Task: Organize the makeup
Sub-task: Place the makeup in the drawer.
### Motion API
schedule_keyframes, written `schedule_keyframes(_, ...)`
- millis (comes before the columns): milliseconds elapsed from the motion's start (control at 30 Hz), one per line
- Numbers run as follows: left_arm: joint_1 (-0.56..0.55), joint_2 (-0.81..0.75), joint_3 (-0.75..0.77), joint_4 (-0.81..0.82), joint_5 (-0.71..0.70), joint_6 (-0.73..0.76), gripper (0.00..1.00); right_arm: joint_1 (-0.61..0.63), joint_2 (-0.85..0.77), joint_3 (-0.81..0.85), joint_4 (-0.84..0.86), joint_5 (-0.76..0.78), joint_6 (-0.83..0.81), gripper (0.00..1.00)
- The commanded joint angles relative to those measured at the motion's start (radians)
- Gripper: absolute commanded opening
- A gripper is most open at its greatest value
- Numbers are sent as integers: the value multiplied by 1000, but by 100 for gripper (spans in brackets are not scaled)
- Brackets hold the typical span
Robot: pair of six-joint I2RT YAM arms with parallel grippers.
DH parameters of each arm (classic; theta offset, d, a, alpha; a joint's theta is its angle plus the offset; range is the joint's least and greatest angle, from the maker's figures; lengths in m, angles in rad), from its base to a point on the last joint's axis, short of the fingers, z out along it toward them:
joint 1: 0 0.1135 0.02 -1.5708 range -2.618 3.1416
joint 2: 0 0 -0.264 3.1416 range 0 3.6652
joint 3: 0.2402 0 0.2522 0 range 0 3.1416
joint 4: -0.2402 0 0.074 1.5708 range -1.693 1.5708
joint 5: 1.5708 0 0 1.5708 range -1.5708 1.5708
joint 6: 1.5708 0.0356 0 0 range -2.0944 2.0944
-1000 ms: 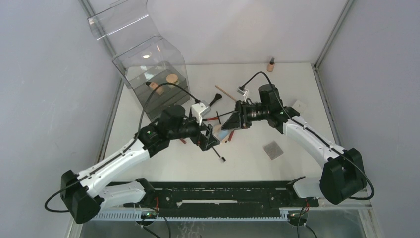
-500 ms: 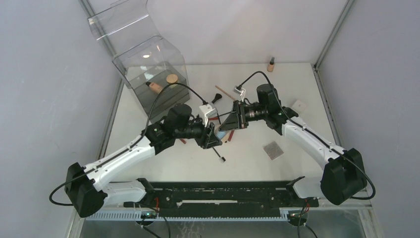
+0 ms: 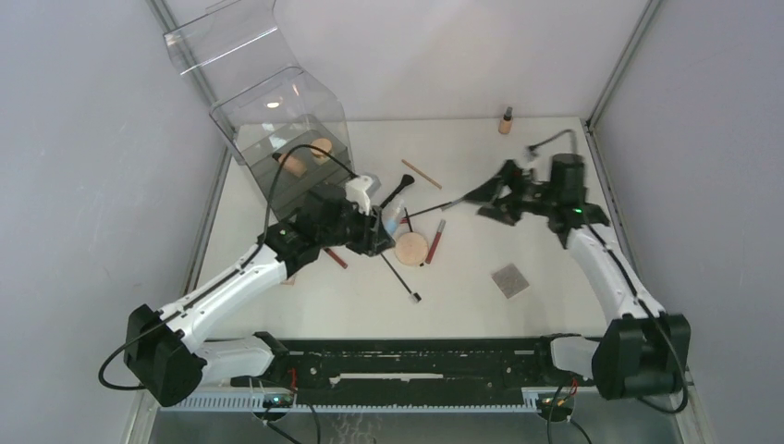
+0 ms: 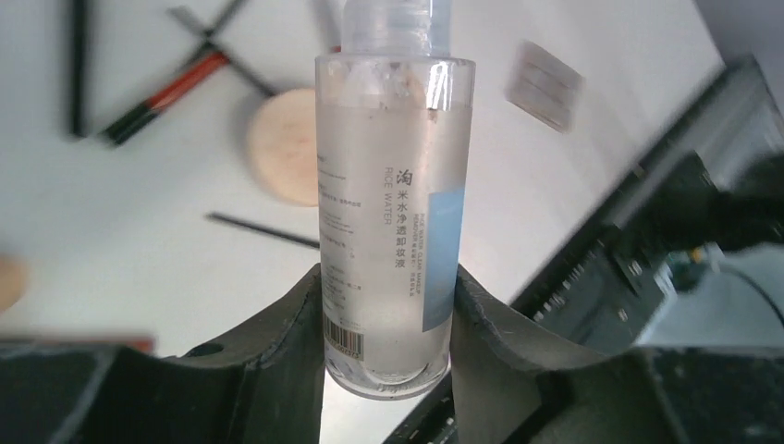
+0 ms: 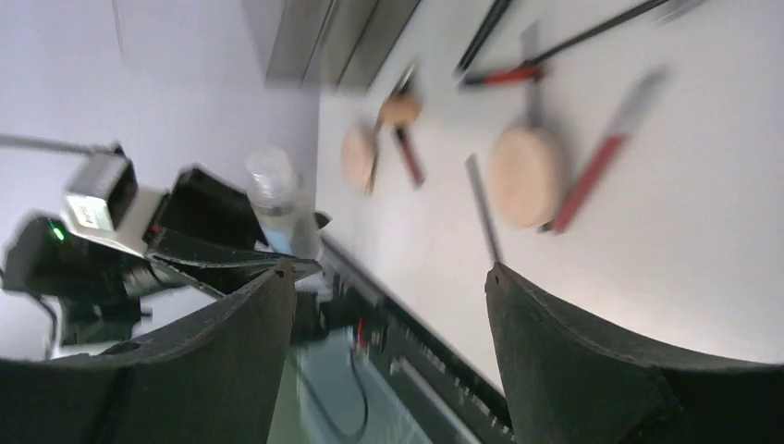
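My left gripper (image 4: 388,277) is shut on a clear rice-water bottle (image 4: 393,213), its jaws pressing the bottle's lower sides. In the top view that bottle (image 3: 390,220) hangs just left of the table's middle. My right gripper (image 3: 490,197) stands open and holds nothing, well to the right of the bottle. Its fingers (image 5: 268,314) frame the black rail and the table's near edge. On the table lie a round tan compact (image 3: 410,248), a red lip tube (image 3: 434,240) and a thin black brush (image 3: 402,277). A small beige bottle (image 3: 505,120) stands at the far edge.
A big clear plastic box (image 3: 282,139) stands at the back left, with tan items inside. A grey square pad (image 3: 509,279) lies front right. A wooden-handled brush (image 3: 421,173) and a black brush (image 3: 396,191) lie behind the bottle. The black rail (image 3: 407,356) runs along the near edge.
The right gripper has opened, let go of the bottle and drawn back to the right. The left gripper has closed on the bottle and carried it slightly left.
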Motion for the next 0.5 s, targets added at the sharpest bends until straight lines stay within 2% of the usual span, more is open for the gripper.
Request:
schedule_keyframes(0, 112, -44, 102, -92, -289, -165, 0, -221, -178, -29, -55, 125, 51, 82)
schedule_keyframes(100, 140, -16, 202, -216, -617, -227, 0, -282, -229, -29, -120, 184, 24, 82)
schedule_keyframes(200, 149, 61, 365, -341, -875, -298, 0, -289, -251, -29, -166, 198, -7, 81)
schedule_keyframes(300, 172, 187, 550, -483, -1061, -363, 0, -288, -263, -32, -201, 205, -27, 81)
schedule_keyframes(467, 252, 473, 885, -813, -1264, -545, 0, -289, -291, -40, -235, 218, -44, 81)
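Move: The clear bottle is already in the left gripper. The box's open top compartment lies about 18 cm ahead, 20 cm left and a little below that hand; inside, the foundation bottle is some 15 cm ahead and 20 cm left of the hand, the gold-lidded jar 18 cm ahead and 15 cm left. The round compact is on the table, 6 cm to the hand's right. From the empty right hand the compartment is roughly 40 cm left and 12 cm ahead. Swing the left gripper quickly left and forward, about 22 cm in all, carrying the clear bottle to the box's open top compartment. Go almost level at first, then climb some 10 cm, turning the hand nearly 70 degrees counter-clockwise and keeping the grip closed on the bottle. Meanwhile draw the open, empty right gripper away to the right, turning it clockwise, then let it settle. ##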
